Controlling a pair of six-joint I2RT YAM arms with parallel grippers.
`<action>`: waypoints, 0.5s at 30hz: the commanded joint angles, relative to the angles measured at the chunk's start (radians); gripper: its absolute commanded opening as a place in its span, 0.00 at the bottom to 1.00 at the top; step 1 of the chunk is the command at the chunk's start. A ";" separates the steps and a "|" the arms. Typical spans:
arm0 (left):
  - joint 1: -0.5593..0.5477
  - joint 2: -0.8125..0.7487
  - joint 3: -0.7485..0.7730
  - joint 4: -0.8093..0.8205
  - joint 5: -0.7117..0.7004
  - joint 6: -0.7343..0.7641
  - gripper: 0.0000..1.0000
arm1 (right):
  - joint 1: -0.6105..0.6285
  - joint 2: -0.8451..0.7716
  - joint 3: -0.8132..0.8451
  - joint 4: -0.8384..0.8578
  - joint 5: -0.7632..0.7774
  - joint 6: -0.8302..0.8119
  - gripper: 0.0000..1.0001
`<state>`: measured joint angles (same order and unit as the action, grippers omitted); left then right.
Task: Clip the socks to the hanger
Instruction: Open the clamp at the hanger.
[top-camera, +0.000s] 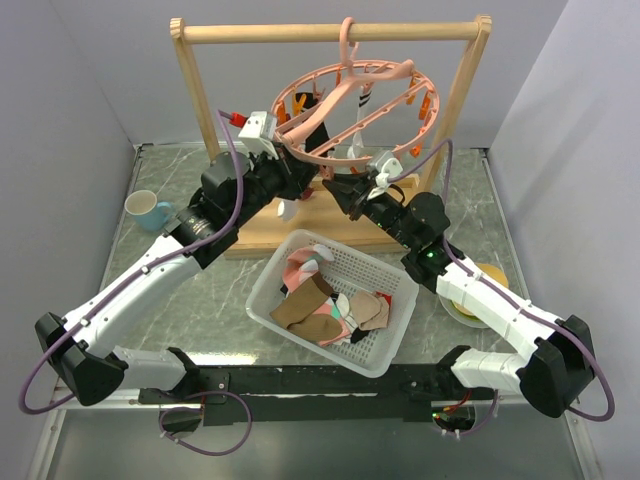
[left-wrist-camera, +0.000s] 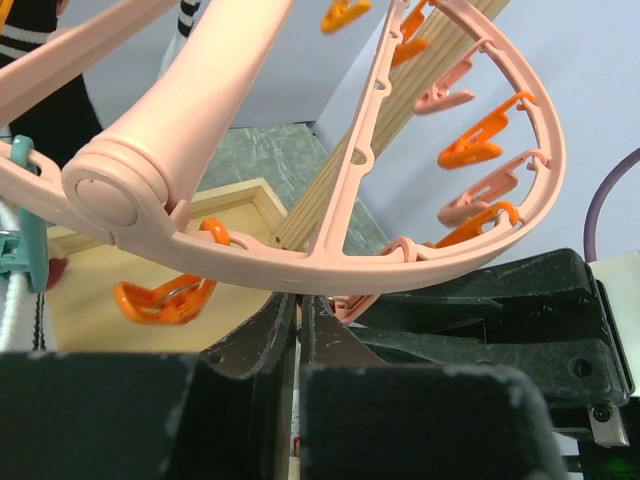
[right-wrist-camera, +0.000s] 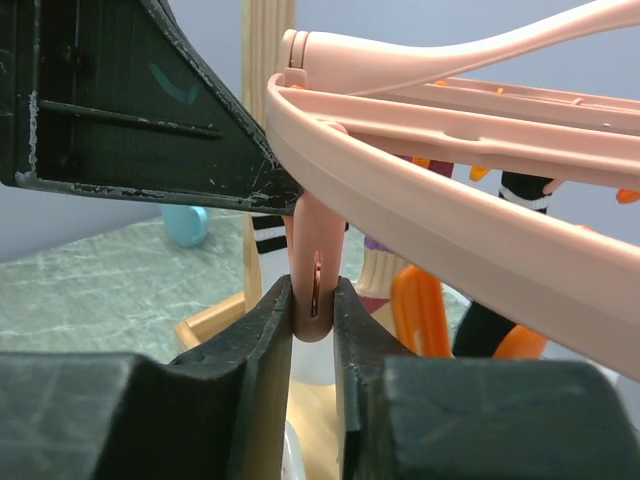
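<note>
The salmon-pink ring hanger hangs by its hook from the wooden rack, with a striped sock and a white one clipped on. Under the ring's near rim hangs a pink clip, and my right gripper is shut on it, with both fingers pressing its sides. My left gripper is shut just below the ring. A sliver of the background shows between its jaws. In the top view a white sock dangles beneath that gripper. The two grippers almost meet.
A white mesh basket with several loose socks stands between the arms. The wooden rack stands on its base at the back. A blue mug sits at the left and a yellow dish under the right arm. Orange clips line the ring.
</note>
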<state>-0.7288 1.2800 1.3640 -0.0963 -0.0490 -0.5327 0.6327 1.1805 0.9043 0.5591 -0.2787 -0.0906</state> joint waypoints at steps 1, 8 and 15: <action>0.002 -0.044 0.014 0.036 0.058 -0.010 0.11 | 0.005 0.007 0.067 0.048 -0.042 0.023 0.12; 0.022 -0.085 -0.060 0.089 0.175 -0.042 0.45 | 0.004 0.007 0.079 0.022 -0.033 0.041 0.00; 0.031 -0.105 -0.101 0.158 0.218 -0.012 0.59 | 0.009 -0.001 0.091 -0.018 -0.045 0.072 0.00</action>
<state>-0.7033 1.2034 1.2751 -0.0235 0.1165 -0.5613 0.6323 1.1839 0.9348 0.5369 -0.3054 -0.0479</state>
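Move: Right between the right hand's pads, its middle about 1 cm ahead, left and above, is the pink clamp on the hanger rim. From the left hand it lies roughly 3 cm to the right, 1 cm ahead and 2 cm lower. The orange clamp next along the rim is some 3 cm ahead of the left hand, 2 cm left and 1 cm down; the sock basket's middle is about 11 cm back, 5 cm right and far below. Opening from shut to a little over half, the left fingers come free beside the pink clamp just under the rim, while the hand draws back about 3 cm away from it, rising slightly and turning nearly 10 degrees clockwise. The right fingers keep their pinch on the clamp with an unchanged gap, lifting it about 1 cm. ##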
